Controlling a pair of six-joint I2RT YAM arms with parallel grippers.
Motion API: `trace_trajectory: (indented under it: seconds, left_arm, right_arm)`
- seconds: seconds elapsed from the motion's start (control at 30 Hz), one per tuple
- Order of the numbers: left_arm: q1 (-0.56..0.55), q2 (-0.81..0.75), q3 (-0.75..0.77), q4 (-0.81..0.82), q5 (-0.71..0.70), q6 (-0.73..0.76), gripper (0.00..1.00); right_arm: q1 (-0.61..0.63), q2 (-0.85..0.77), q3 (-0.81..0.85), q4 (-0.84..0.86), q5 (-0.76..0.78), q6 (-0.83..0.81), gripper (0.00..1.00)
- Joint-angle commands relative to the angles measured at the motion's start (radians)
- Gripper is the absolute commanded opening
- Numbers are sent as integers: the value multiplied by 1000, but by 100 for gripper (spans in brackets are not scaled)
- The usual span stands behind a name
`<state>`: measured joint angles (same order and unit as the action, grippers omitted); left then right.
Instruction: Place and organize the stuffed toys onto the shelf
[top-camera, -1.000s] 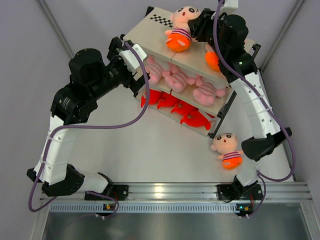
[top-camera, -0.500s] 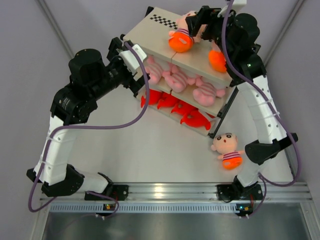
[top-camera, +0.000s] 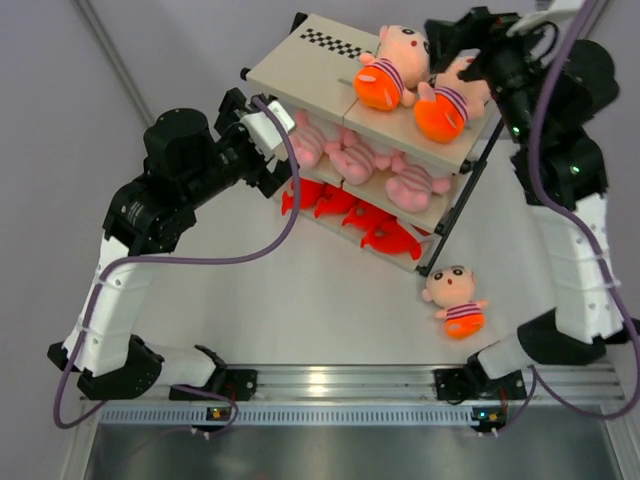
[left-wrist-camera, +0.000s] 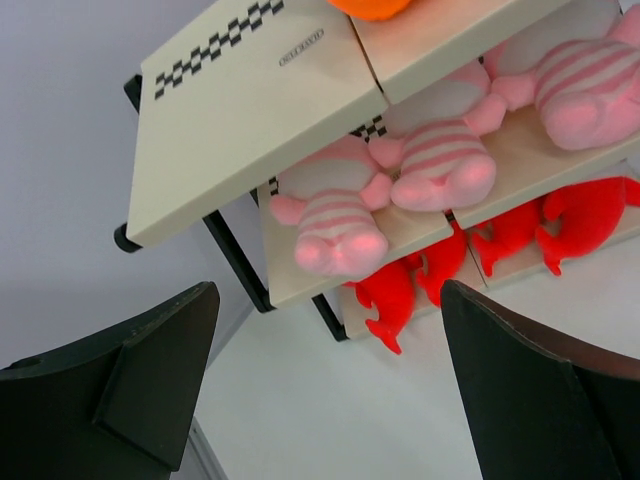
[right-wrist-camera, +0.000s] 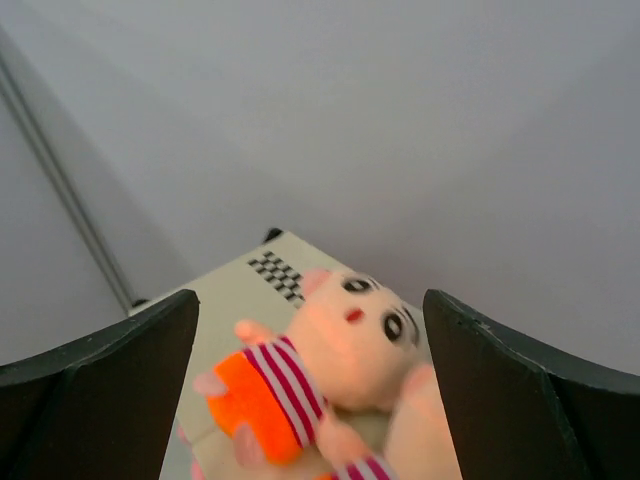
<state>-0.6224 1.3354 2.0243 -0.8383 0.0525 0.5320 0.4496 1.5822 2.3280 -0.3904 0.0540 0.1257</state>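
Observation:
The shelf (top-camera: 310, 70) stands at the back of the table. Two boy dolls lie side by side on its top board, one (top-camera: 393, 68) left of the other (top-camera: 447, 100). Three pink plush animals (top-camera: 355, 155) line the middle tier. A third boy doll (top-camera: 455, 300) lies on the table near the right arm's base. My right gripper (top-camera: 452, 42) hangs open above and to the right of the two dolls, holding nothing; its wrist view shows the left doll (right-wrist-camera: 330, 350) lying free on the board (right-wrist-camera: 225, 300). Beside the shelf's left end, my left gripper (top-camera: 262, 150) is open and empty, facing the pink plush (left-wrist-camera: 335, 215).
Several red plush toys (top-camera: 370, 225) fill the bottom tier, also seen under the pink ones in the left wrist view (left-wrist-camera: 400, 290). Grey walls close in behind and at both sides. An aluminium rail (top-camera: 330, 385) runs along the near edge.
My right gripper opened and let go of the boy doll on the top board, then drew back up and to the right. The doll now lies against the other one. The left arm barely moved.

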Motion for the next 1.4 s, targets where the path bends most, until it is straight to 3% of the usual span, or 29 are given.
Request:
trace_trajectory:
  seconds: [0.0,0.1,0.2,0.33,0.53,0.67,0.73,0.87,0.97,1.2,1.3,1.33,1.37]
  left_arm:
    - [-3,-63,-56,28,-42,-13,98]
    - [-2,-109,-142,28,-97,-7,98]
    - [-2,-149,-219,28,-131,-7,98]
    - [-2,-192,-297,22,-149,-9,98]
    - [-2,-246,-343,-7,-132,-18,98]
    - [-2,-283,-383,-25,-123,-20,98]
    - [-2,-294,-404,-30,-128,-17,98]
    - [-2,-308,-417,-30,-125,-20,98]
    - [-2,-305,-415,-30,-117,-29,98]
    - [-2,-300,-407,-38,-102,-32,98]
    - [-2,-294,-404,-39,-98,-33,98]
    - [-2,-294,-406,-39,-94,-33,98]
    - [-2,-294,-406,-44,-91,-35,98]
  right_arm:
    - [-41,-283,-153,-86,258,-34,94]
    - [-74,-474,-405,-178,482,-18,93]
    - [-104,-606,-598,-296,588,35,93]
    - [-138,-740,-844,-334,626,181,93]
    - [-238,-850,-1192,-309,505,374,85]
    - [-374,-896,-1442,-268,261,485,80]
    - [-438,-932,-1518,-243,209,506,78]
    - [-519,-912,-1665,-193,-42,522,78]
    - [-522,-863,-1720,-186,-103,525,79]
    - [-523,-860,-1811,-182,-52,500,79]
    - [-523,-831,-1871,-137,-173,509,66]
    - [-523,-831,-1877,-143,-186,511,46]
    - [-523,-853,-1875,-156,-190,512,33]
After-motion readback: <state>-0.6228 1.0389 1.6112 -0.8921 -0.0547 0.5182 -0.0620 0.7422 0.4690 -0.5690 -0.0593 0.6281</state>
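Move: The right hand, empty and open above the top shelf, is headed for the last doll on the table: some 19 cm back, 15 cm to its right and nearly 60 cm below. The shelf's front leg foot stands about 8 cm farther out and 8 cm left of that doll; the nearest red toy is roughly 15 cm farther out and 15 cm left of it. From the left hand this doll lies about 38 cm right, 12 cm back and 46 cm down. Swinging back and to the right, the right hand clears the shelf, then plunges some 55 cm overall to the doll on the table, tipping its fingers from forward to steeply down and easing about 5 cm left at the end. There the fingers, open until then, close to about half around the doll's head. The left hand, open and empty, sinks about 9 cm while drawing left and back from the shelf. ##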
